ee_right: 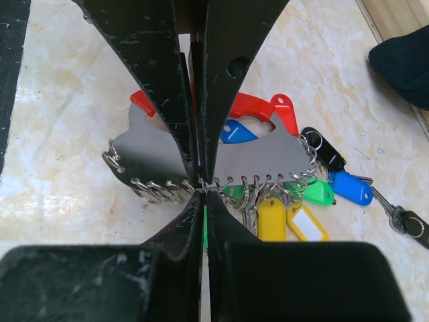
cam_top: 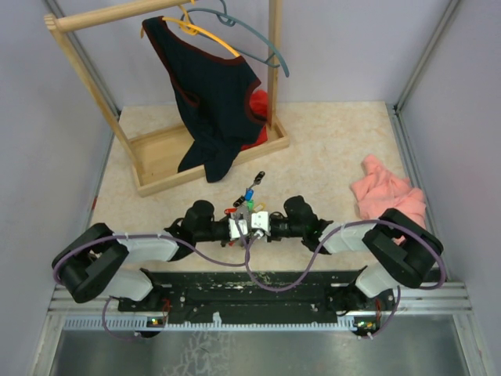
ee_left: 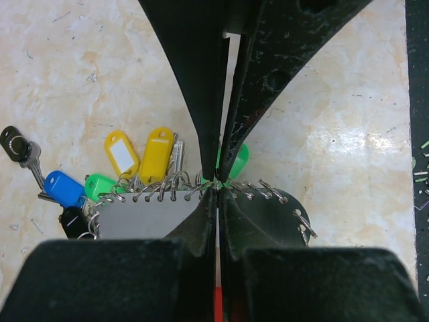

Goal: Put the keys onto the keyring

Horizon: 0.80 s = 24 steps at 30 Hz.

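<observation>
The keyring (ee_right: 261,157) is a flat grey metal piece with a red part (ee_right: 251,106); small wire rings line its edge. My left gripper (ee_left: 218,189) is shut on the keyring (ee_left: 141,218), with red showing between its fingers. My right gripper (ee_right: 203,191) faces it tip to tip and is shut on the keyring too. Yellow keys (ee_left: 157,154), a blue key (ee_left: 64,188) and a green key (ee_left: 100,184) hang on the rings. In the top view both grippers, left (cam_top: 243,225) and right (cam_top: 258,222), meet at mid-table.
A black-headed key (ee_left: 17,144) lies loose by the bunch. A wooden rack (cam_top: 156,157) with a dark garment (cam_top: 211,94) and hangers (cam_top: 235,31) stands at the back left. A pink cloth (cam_top: 387,196) lies at the right, beside the right arm.
</observation>
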Motion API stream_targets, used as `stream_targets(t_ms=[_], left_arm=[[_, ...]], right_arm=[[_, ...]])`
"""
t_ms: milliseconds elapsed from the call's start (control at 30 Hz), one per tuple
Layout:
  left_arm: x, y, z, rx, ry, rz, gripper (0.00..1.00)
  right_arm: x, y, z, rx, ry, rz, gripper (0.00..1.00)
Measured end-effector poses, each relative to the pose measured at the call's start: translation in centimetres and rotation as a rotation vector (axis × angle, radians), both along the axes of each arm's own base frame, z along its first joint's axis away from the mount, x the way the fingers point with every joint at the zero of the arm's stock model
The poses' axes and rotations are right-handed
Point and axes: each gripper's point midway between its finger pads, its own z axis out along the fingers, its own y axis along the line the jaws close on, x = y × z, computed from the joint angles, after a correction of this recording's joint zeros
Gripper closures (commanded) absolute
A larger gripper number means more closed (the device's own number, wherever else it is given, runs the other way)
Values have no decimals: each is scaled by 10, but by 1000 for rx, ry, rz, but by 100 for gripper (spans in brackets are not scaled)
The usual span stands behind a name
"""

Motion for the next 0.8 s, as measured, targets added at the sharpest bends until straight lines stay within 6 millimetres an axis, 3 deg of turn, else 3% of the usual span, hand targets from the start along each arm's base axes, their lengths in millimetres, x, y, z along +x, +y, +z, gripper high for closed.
stream_targets(t_ms=[267, 800], left_arm=[[0, 0, 5, -23, 1, 11, 75], [5, 8, 21, -131, -6, 62, 74]], right_arm=[[4, 1, 5, 37, -9, -18, 100], [6, 0, 25, 165, 25, -7, 100]])
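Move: The small wire ring now being handled is right at both hands' fingertips, mine on the left and mine on the right. From either hand, the plate's red handle lies about 6 cm to the left. The near yellow tag is some 4 cm ahead and 2 cm right, the striped yellow tag about 7 cm ahead and 2 cm right, and a green tag about 2 cm right, nearly level. All sit about 2 cm lower. My left hand opens about a quarter and lets go of the ring, while my right fingers stay shut on it. Then both hands rise together off the plate's ring edge, the left about 2 cm and the right some 2.5 cm, each tipping its fingertips up just under 10 degrees; my left also eases back to its own side by nearly a centimetre. ##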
